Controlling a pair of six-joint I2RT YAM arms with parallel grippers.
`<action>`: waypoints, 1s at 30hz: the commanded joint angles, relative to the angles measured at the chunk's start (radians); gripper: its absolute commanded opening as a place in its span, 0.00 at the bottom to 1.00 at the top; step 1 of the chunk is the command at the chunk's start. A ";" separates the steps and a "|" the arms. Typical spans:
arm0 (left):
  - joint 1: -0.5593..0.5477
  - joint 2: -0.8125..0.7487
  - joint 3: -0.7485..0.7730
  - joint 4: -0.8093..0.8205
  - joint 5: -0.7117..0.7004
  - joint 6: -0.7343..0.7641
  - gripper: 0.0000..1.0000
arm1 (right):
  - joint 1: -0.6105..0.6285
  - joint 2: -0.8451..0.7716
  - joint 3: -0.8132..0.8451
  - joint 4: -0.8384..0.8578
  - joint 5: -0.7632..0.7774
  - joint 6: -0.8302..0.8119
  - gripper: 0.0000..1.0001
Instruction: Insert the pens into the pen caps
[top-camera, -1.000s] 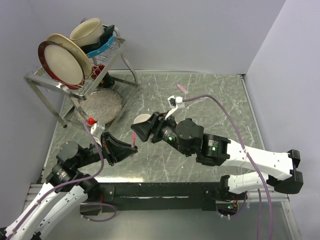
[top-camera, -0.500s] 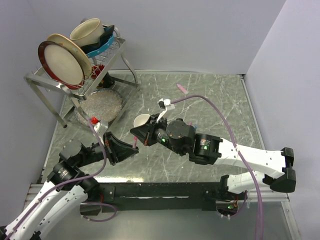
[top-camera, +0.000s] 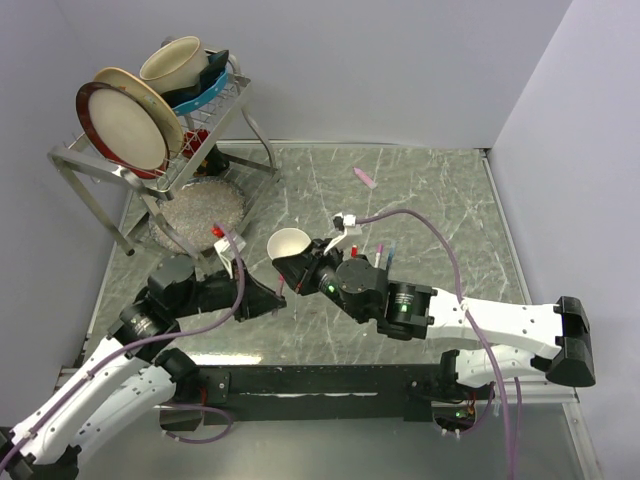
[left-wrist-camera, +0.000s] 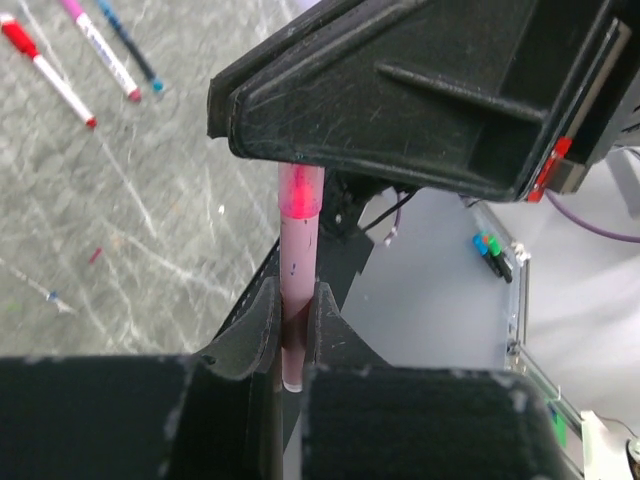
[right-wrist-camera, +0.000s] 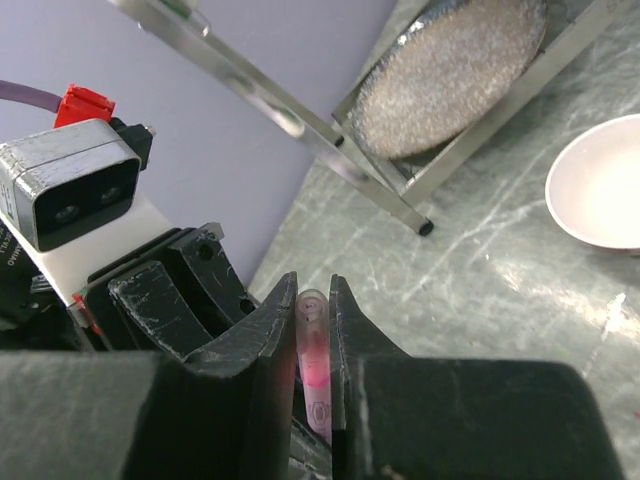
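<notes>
My left gripper is shut on the barrel of a pink pen, which stands up out of its fingers. The pen's bright pink tip sits inside a clear pinkish pen cap, and my right gripper is shut on that cap. In the top view the two grippers meet nose to nose, left gripper and right gripper, and the pen and cap just show between them. More pens lie on the table behind the right arm, and a pink one lies far back.
A small white bowl stands just behind the grippers. A dish rack with plates and a cup fills the far left, with a glittery plate under it. Red, pink and blue pens show in the left wrist view.
The right gripper has moved down onto the pen's tip, its jaws now shut. The left arm has lowered the pen a little.
</notes>
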 joint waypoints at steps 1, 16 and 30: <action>0.027 0.071 0.146 0.274 -0.216 0.053 0.01 | 0.152 0.045 -0.099 0.055 -0.375 0.111 0.00; 0.028 -0.003 0.065 0.288 0.046 -0.012 0.60 | -0.113 -0.069 0.048 -0.142 -0.226 0.069 0.00; 0.028 -0.094 0.004 0.024 -0.165 0.134 1.00 | -0.674 -0.020 0.056 -0.489 -0.370 -0.140 0.00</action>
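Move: The pink pen stands in both grips, its middle just 2 cm ahead of and 3 cm above the left hand. The free spot at the left end of the pen row lies about 18 cm ahead, 11 cm right and 30 cm below the right hand; from the left hand it is some 22 cm ahead, 11 right, 25 below. On the table, the red pen is 18 cm ahead and 15 right of the right hand, the purple pen 18 ahead and 21 right, the bowl 21 straight ahead. The pink pen, pinched in both grippers, is held nearly in place at first; then the left fingers open wide and let go of it while that hand rises about 5 cm and tips up. Keeping its pinch, the right hand lifts a little, then swings quickly forward and right, some 11 cm each way and sinking 4 cm, towards the free spot beside the red pen, its wrist turning clockwise and tipping down. ##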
